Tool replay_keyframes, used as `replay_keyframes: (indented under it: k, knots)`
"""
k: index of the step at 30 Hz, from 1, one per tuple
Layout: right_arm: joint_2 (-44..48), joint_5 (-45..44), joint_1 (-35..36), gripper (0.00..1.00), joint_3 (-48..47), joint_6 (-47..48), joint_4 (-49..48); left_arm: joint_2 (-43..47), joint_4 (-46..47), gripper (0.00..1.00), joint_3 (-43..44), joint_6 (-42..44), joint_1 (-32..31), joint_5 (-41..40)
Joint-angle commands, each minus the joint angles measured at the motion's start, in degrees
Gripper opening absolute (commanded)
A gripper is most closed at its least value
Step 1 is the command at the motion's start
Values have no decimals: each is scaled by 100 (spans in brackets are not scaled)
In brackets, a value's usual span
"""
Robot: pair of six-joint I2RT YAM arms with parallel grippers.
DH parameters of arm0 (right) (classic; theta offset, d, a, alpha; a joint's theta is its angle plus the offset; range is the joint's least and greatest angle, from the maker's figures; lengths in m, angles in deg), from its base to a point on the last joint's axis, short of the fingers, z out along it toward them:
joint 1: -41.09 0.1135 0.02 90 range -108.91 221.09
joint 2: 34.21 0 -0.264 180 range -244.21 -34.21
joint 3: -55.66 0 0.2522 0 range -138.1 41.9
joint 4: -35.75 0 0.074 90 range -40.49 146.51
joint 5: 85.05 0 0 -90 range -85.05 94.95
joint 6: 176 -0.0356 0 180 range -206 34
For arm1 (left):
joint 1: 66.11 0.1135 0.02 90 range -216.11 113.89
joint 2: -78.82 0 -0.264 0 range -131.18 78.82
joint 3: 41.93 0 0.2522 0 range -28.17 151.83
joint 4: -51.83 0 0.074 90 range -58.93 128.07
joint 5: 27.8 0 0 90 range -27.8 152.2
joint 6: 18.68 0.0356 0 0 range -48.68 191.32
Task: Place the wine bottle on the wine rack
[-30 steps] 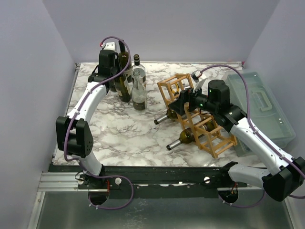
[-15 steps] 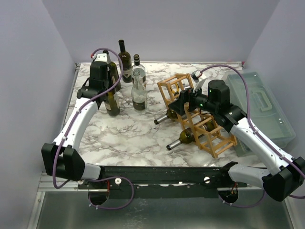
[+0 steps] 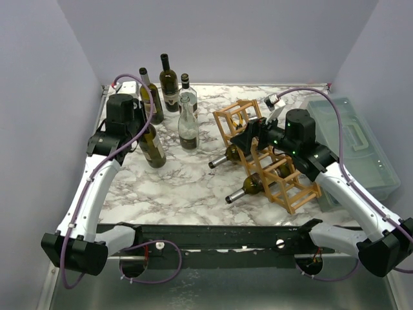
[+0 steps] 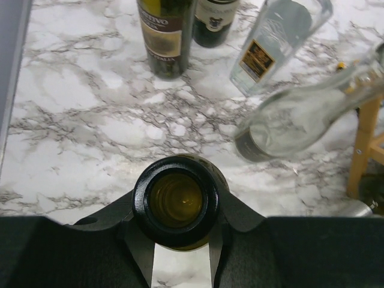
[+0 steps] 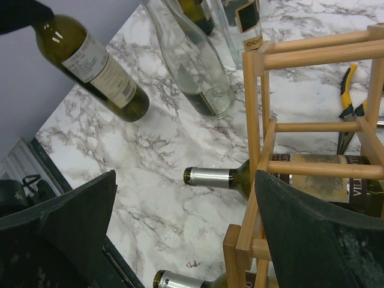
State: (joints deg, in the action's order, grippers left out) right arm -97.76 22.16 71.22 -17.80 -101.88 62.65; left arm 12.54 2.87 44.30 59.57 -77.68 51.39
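Note:
A green wine bottle (image 3: 153, 147) with a white label hangs tilted by its neck from my left gripper (image 3: 137, 124), which is shut round it. From the left wrist, its open mouth (image 4: 176, 201) sits between my fingers (image 4: 135, 231). The right wrist view shows the same bottle (image 5: 91, 63) at upper left. The light wooden wine rack (image 3: 276, 169) lies at centre right, with two bottles (image 3: 222, 159) (image 3: 240, 192) lying in it, necks pointing left. My right gripper (image 3: 250, 137) hovers open over the rack's left part (image 5: 263, 141), with nothing between its jaws.
A green bottle (image 3: 150, 97), a dark bottle (image 3: 169, 82) and two clear ones (image 3: 187, 87) (image 3: 188, 124) stand at the back left. A translucent lidded plastic box (image 3: 356, 143) sits on the right. Yellow-handled pliers (image 5: 348, 84) lie behind the rack.
My left arm has carried the green bottle from the back cluster toward the near left. The right gripper has shifted slightly over the rack and stays open.

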Motion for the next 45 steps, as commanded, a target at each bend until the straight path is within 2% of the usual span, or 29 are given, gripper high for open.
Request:
replay_keyframes:
  k: [1,9,11,13,19,28,32,35,41,45]
  knots:
    - [188,-348,-29,100,11,-140,-45,477,0,0,24,-109,6,1167]
    - [-158,465,-20,100,-74,56,-196,757,-119,0,-71,-54,-21,2974]
    - [-231,685,-16,100,-125,147,-227,783,-77,0,-145,46,-118,3198]
    - [-254,772,90,100,-121,191,-316,789,-53,0,-244,177,-368,3103]
    - [-390,871,336,99,-125,175,-433,793,28,0,-418,597,-1521,2000]
    - [-417,754,1013,98,-2,401,-703,802,350,0,-859,636,-1706,2293]
    - [-413,712,1261,98,194,419,-1025,928,506,8,-1088,712,-1794,2359]
    - [-466,730,1419,98,349,413,-1258,1019,567,20,-1224,767,-1831,2381]
    - [-498,563,1748,98,642,388,-1732,1124,589,51,-1305,830,-1840,2507]
    - [-464,449,1871,98,753,393,-1754,1136,585,62,-1245,773,-1840,2717]
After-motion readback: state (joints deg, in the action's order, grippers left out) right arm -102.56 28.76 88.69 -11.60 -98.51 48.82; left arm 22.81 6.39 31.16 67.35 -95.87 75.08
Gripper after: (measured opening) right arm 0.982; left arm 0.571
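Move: My left hand holds the wine bottle by its neck, and its standing spot is bare table about 10 cm back, 14 cm to the right and some 31 cm below. From that hand the clear bottle stands about 8 cm ahead and 14 cm right, a dark bottle about 18 cm straight ahead. From my empty right hand the wine bottle is about 35 cm left and 5 cm ahead; the rack's middle is some 13 cm right and 3 cm ahead. I swing the wine bottle right and back with my left hand, about 14 and 10 cm, wrist turning some 40 degrees clockwise, lower it onto the open table in front of the clear bottle, then loosen my fingers around the neck and ease up slightly. Meanwhile my open right hand leaves the rack, going left and back towards the bottle and turning counter-clockwise, not yet touching. ##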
